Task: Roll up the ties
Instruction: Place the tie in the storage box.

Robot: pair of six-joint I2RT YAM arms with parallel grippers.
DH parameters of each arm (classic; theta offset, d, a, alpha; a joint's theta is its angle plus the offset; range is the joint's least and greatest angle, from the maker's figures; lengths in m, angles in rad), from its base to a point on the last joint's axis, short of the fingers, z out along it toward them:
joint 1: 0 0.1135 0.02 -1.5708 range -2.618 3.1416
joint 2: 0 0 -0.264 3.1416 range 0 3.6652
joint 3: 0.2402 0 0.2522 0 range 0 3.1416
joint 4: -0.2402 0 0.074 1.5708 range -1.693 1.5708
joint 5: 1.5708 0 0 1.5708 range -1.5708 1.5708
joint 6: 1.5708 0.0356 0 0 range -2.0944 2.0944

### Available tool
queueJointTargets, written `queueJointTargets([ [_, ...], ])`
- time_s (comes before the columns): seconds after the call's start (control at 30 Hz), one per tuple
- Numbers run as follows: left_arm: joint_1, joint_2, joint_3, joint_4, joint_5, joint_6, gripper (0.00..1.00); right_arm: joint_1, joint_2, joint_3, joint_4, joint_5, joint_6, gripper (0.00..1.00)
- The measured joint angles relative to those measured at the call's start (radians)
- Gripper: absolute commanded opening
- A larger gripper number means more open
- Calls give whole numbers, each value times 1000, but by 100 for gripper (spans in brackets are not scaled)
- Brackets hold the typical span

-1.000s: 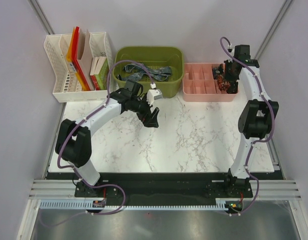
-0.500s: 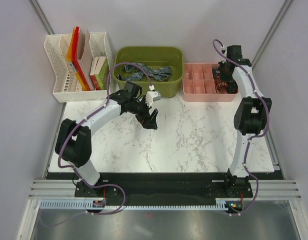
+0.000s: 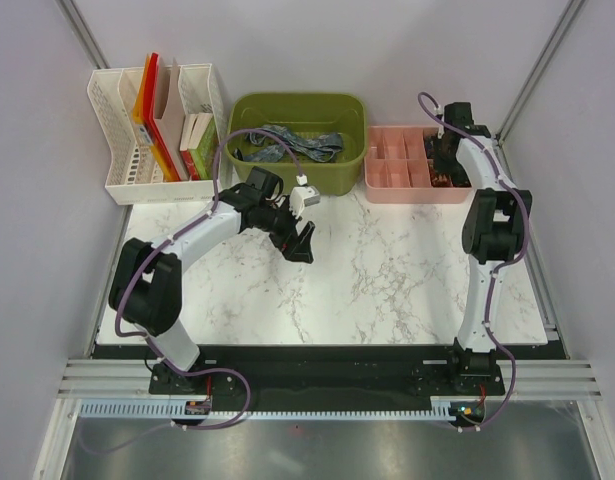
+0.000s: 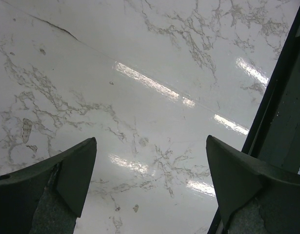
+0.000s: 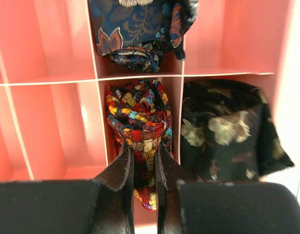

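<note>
A rolled red, orange and dark patterned tie (image 5: 137, 117) stands in a middle compartment of the pink divided tray (image 5: 52, 122). My right gripper (image 5: 144, 146) is shut on its lower part, one finger on each side. In the top view the right gripper (image 3: 449, 165) hangs over the tray's right end (image 3: 417, 195). A blue-grey patterned tie (image 3: 297, 145) lies loose in the green bin (image 3: 342, 180). My left gripper (image 3: 302, 240) hovers over the marble table (image 4: 150, 87) in front of the bin, and it (image 4: 150, 146) is open with nothing between its fingers.
A dark blue floral rolled tie (image 5: 140, 29) fills the compartment behind the red one. A black and gold tie (image 5: 228, 131) sits in the compartment to its right. A white file rack (image 3: 157, 120) with folders and books stands at the back left.
My right arm has moved lower over the pink tray, still gripping the red tie. The left gripper has shifted slightly and stays open.
</note>
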Motion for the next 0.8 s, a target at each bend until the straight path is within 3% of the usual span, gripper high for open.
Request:
queueJointTargets([
  [0.07,0,-2,-3,0,0,-2,100,1,16,0,0,2,0,10],
  [0.17,0,-3,-5,1,0,-5,100,2,34,3,7,5,3,41],
  [0.2,0,-4,-6,1,0,-6,100,3,34,5,7,3,6,44],
  [0.33,0,-12,-8,2,0,-8,100,5,34,15,6,1,10,55],
  [0.63,0,-29,-8,3,-10,-8,100,5,16,71,8,-36,11,62],
  [0.8,16,-68,-7,-2,-25,-8,100,6,-43,84,19,-64,13,78],
])
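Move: Just under the right hand, which still pinches the rolled red tie, lies the near-row compartment of the pink storage box; its middle is about 1 cm ahead and some 4 cm below. The navy tie sits roughly 9 cm ahead and 1 cm left of the hand, and the camouflage tie about 6 cm to its right and level with it. From the idle left hand the compartment is some 25 cm ahead, 42 cm right and 7 cm lower. Sinking a last 1.5 cm or so into the compartment with the red tie pinched, the right hand opens its fingers to roughly two-thirds and lets go, then climbs about 7 cm clear, drifting some 2 cm forward and slightly left while its fingertips tilt up forward by about 10 degrees. The empty, open left hand rises about 2 cm near the end. ##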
